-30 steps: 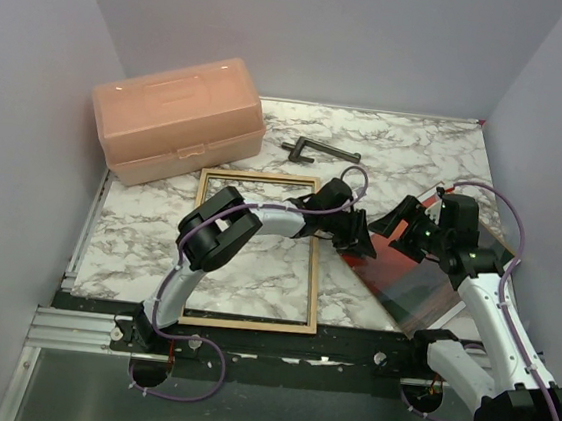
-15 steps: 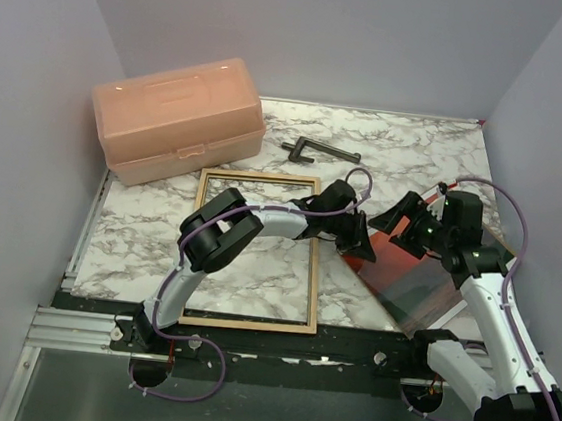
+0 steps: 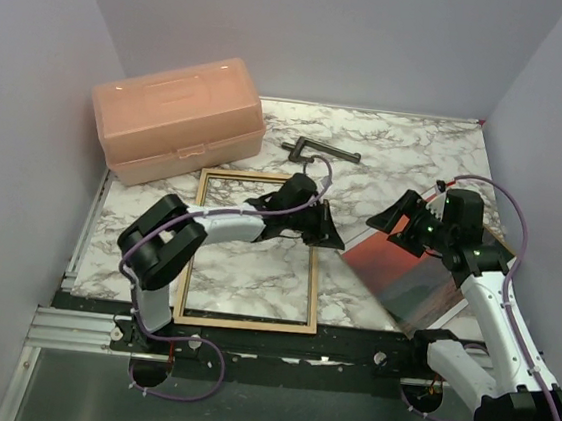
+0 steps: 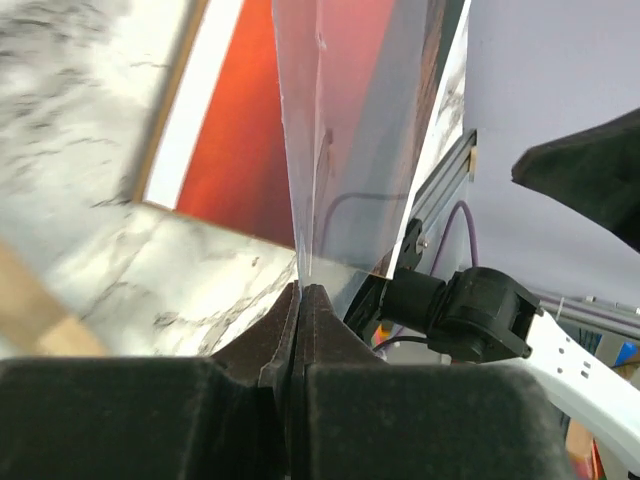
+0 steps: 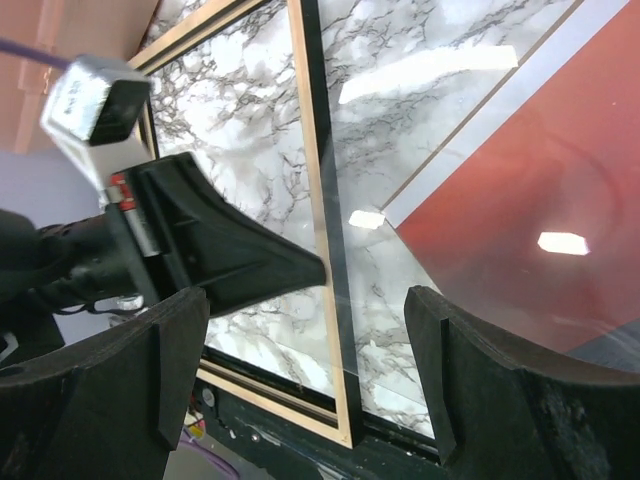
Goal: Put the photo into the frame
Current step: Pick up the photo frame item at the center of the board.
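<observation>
The photo [image 3: 405, 274], a glossy red sheet with a dark end, lies right of the frame with a clear sheet over it raised at the left corner. My left gripper [image 3: 334, 240] is shut on the clear sheet's corner, just past the frame's right rail. In the left wrist view the jaws [image 4: 300, 292] pinch the thin sheet edge-on, and the photo's red face [image 4: 240, 150] shows beyond. The frame [image 3: 315, 275], tan wood with a clear pane, lies flat on the marble. My right gripper [image 3: 405, 227] hangs open above the photo's far part, holding nothing. The right wrist view [image 5: 305, 330] looks down on the photo [image 5: 530, 200] and the frame's rail [image 5: 322, 200].
A peach plastic toolbox [image 3: 178, 119] stands at the back left. A dark metal tool [image 3: 317, 152] lies behind the frame. A black rail [image 3: 248, 330] runs along the table's near edge, and grey walls close in on three sides.
My left gripper has shut on the clear sheet's corner and moved left toward the frame's right rail, drawing the sheet with it. The right arm has barely moved.
</observation>
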You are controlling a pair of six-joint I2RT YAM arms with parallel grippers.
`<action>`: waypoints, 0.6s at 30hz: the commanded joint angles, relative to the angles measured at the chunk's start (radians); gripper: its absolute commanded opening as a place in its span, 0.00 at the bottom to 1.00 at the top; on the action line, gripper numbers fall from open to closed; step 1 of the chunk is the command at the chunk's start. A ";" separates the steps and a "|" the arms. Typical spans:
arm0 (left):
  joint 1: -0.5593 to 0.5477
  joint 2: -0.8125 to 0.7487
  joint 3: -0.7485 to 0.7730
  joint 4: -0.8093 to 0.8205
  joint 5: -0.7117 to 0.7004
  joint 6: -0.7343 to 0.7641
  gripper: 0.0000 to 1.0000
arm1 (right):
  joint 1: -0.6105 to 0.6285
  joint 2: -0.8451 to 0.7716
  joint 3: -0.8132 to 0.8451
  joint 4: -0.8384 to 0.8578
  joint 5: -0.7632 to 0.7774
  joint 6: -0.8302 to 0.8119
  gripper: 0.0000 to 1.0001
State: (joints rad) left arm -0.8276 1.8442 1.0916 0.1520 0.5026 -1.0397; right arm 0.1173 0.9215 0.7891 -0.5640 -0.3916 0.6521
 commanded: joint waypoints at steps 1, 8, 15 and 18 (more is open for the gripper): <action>0.048 -0.157 -0.180 0.066 -0.089 0.006 0.00 | -0.006 0.012 0.034 -0.007 -0.049 -0.035 0.87; 0.117 -0.402 -0.442 0.058 -0.159 -0.010 0.00 | -0.006 0.035 0.003 0.020 -0.090 -0.052 0.87; 0.162 -0.710 -0.619 -0.161 -0.292 0.001 0.00 | -0.006 0.065 -0.042 0.060 -0.124 -0.052 0.87; 0.185 -0.855 -0.676 -0.295 -0.337 0.022 0.00 | -0.006 0.081 -0.045 0.064 -0.122 -0.054 0.87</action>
State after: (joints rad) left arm -0.6720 1.1522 0.4801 0.0532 0.2852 -1.0462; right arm 0.1158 0.9836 0.7597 -0.5289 -0.4789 0.6174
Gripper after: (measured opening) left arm 0.009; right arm 0.874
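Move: My left hand already holds the clear sheet by its edge. The middle of the wooden frame lies about 20 cm to its left, some 3 cm back and 7 cm below, with the frame's right rail only about 5 cm to its left. The photo lies level with the hand, about 24 cm to its right; the black handle is some 22 cm ahead and 6 cm left. From my right hand the frame's middle is around 29 cm left, 3 cm back and 14 cm below. Keeping the clear sheet pinched in shut fingers, I sweep my left hand briskly some 16 cm to the left, away from the photo and across the frame's right rail to above the frame's opening. It eases a little back towards me as it goes, at nearly the same height, while the wrist swings about 20 degrees counter-clockwise. My open right hand sinks slightly. ##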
